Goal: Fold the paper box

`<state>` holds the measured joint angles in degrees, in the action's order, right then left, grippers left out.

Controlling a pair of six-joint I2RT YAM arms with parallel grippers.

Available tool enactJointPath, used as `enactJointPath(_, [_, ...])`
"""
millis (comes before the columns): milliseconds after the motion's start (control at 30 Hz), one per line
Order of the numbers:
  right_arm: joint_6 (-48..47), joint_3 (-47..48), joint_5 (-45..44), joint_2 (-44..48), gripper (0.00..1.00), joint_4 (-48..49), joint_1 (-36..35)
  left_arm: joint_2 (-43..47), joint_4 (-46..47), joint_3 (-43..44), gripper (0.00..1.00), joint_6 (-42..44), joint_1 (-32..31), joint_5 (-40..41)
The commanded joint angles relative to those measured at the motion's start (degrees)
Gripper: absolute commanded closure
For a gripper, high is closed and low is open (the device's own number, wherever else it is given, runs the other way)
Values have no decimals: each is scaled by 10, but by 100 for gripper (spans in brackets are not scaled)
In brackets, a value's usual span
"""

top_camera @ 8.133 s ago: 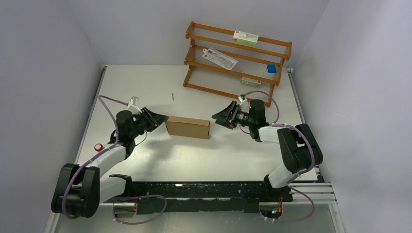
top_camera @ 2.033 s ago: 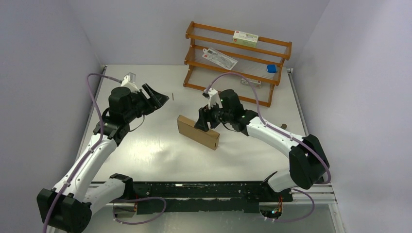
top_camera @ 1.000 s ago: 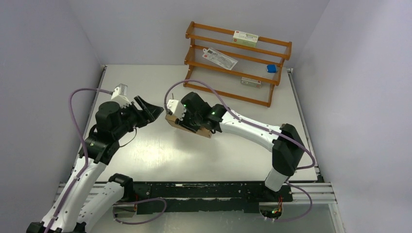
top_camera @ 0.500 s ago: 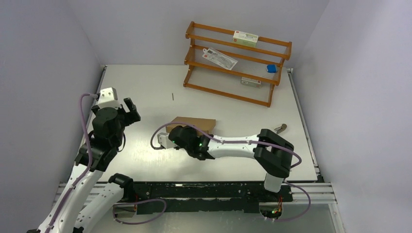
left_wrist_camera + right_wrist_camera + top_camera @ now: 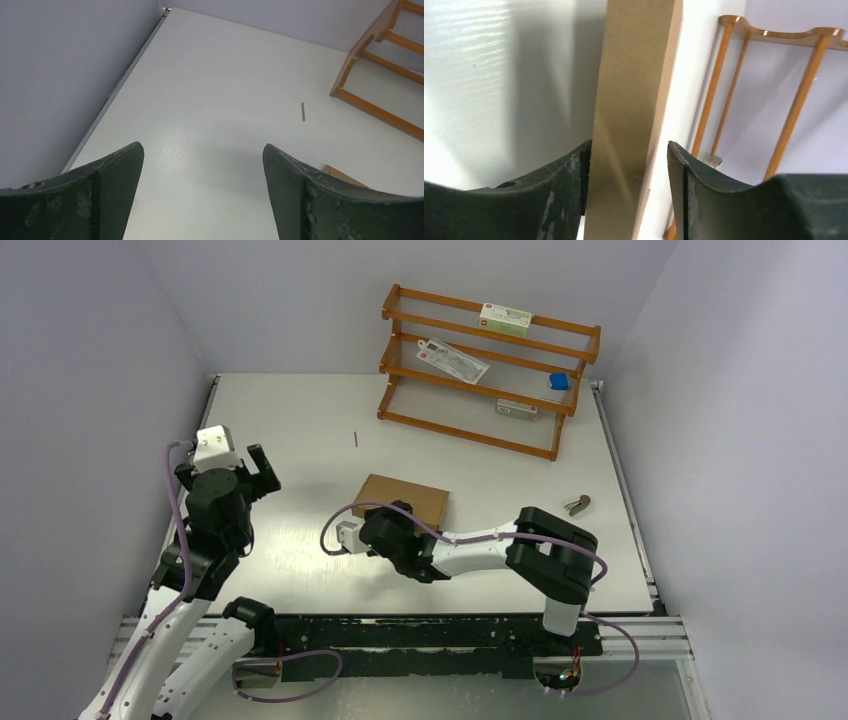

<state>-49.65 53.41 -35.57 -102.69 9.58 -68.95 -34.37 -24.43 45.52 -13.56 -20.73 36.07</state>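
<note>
The paper box (image 5: 410, 498), a plain brown closed cardboard block, lies on the white table a little left of centre. My right arm is folded low along the near side of the box. The right gripper (image 5: 390, 524) reaches the box's near left part. In the right wrist view the paper box (image 5: 634, 100) runs up between the jaws of the right gripper (image 5: 629, 144). The left finger lies at its edge and the right finger stands off it with a strip of table showing. My left gripper (image 5: 258, 472) is raised at the left, open and empty. In its own view the left gripper (image 5: 201, 147) faces bare table, with a corner of the paper box (image 5: 345, 176) beside its right finger.
A wooden rack (image 5: 490, 370) stands at the back right with small printed cartons and a blue item on its shelves; the rack (image 5: 385, 90) also shows in the left wrist view. A thin dark stick (image 5: 355, 438) lies behind the box. A small metal piece (image 5: 575, 505) lies to the right.
My right arm has swung down to the near side of the box and its jaws are now opening. My left arm has drawn back to the left and its jaws have opened wider.
</note>
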Motion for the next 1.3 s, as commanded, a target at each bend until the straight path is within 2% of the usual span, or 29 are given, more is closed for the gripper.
enactJointPath(0, [40, -16, 0, -20, 39, -1, 0, -5, 23, -4, 6, 12, 3, -2])
enactJointPath(233, [109, -39, -29, 13, 20, -23, 17, -7, 39, -11, 4, 22, 7, -50])
enactJointPath(367, [151, -50, -57, 47, 16, -53, 44, -11, 50, -16, 3, 32, 9, -107])
enactJointPath(467, [220, -56, -63, 86, 14, -80, 60, -10, 64, -22, 3, 39, 9, -153])
enactJointPath(567, [304, -68, -37, 154, 8, -94, 78, -8, 80, -26, 3, 47, 9, -200])
enactJointPath(733, [445, -85, 67, 285, 0, -106, 156, 14, 108, -40, 3, 59, 9, -278])
enactJointPath(867, [572, -101, 59, 376, 0, -113, 252, 40, 126, -50, 3, 68, 9, -316])
enactJointPath(1000, [638, -105, 2, 454, 0, -157, 312, 89, 137, -66, 3, 74, 9, -318])
enactJointPath(1100, [652, -98, -84, 517, 0, -210, 316, 138, 121, -75, 3, 76, 9, -300])
enactJointPath(1267, [632, -116, -77, 622, 0, -228, 316, 229, 88, -92, 3, 67, 9, -246])
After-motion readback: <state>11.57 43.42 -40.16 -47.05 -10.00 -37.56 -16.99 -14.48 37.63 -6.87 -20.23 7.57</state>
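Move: Around the paper box's near long side, the right fingers are already loosening: its middle is about 5 cm ahead of this hand, 1 cm to its right and 3 cm lower. From the same hand a thin stick lies some 18 cm ahead and 8 cm left, and a small round knob about 3 cm ahead and 40 cm right, both about 6 cm lower. From the left hand the box is roughly 6 cm ahead, 31 cm right and 23 cm down. Opening wide, the right hand first sinks about 3 cm, then comes free of the box and sweeps some 25 cm to the right, climbing well clear as it rolls its left side up and swings clockwise to level out. The empty left hand, staying open, drifts about 8 cm right while turning clockwise, then draws back and up a few centimetres, its fingers tipping up. ##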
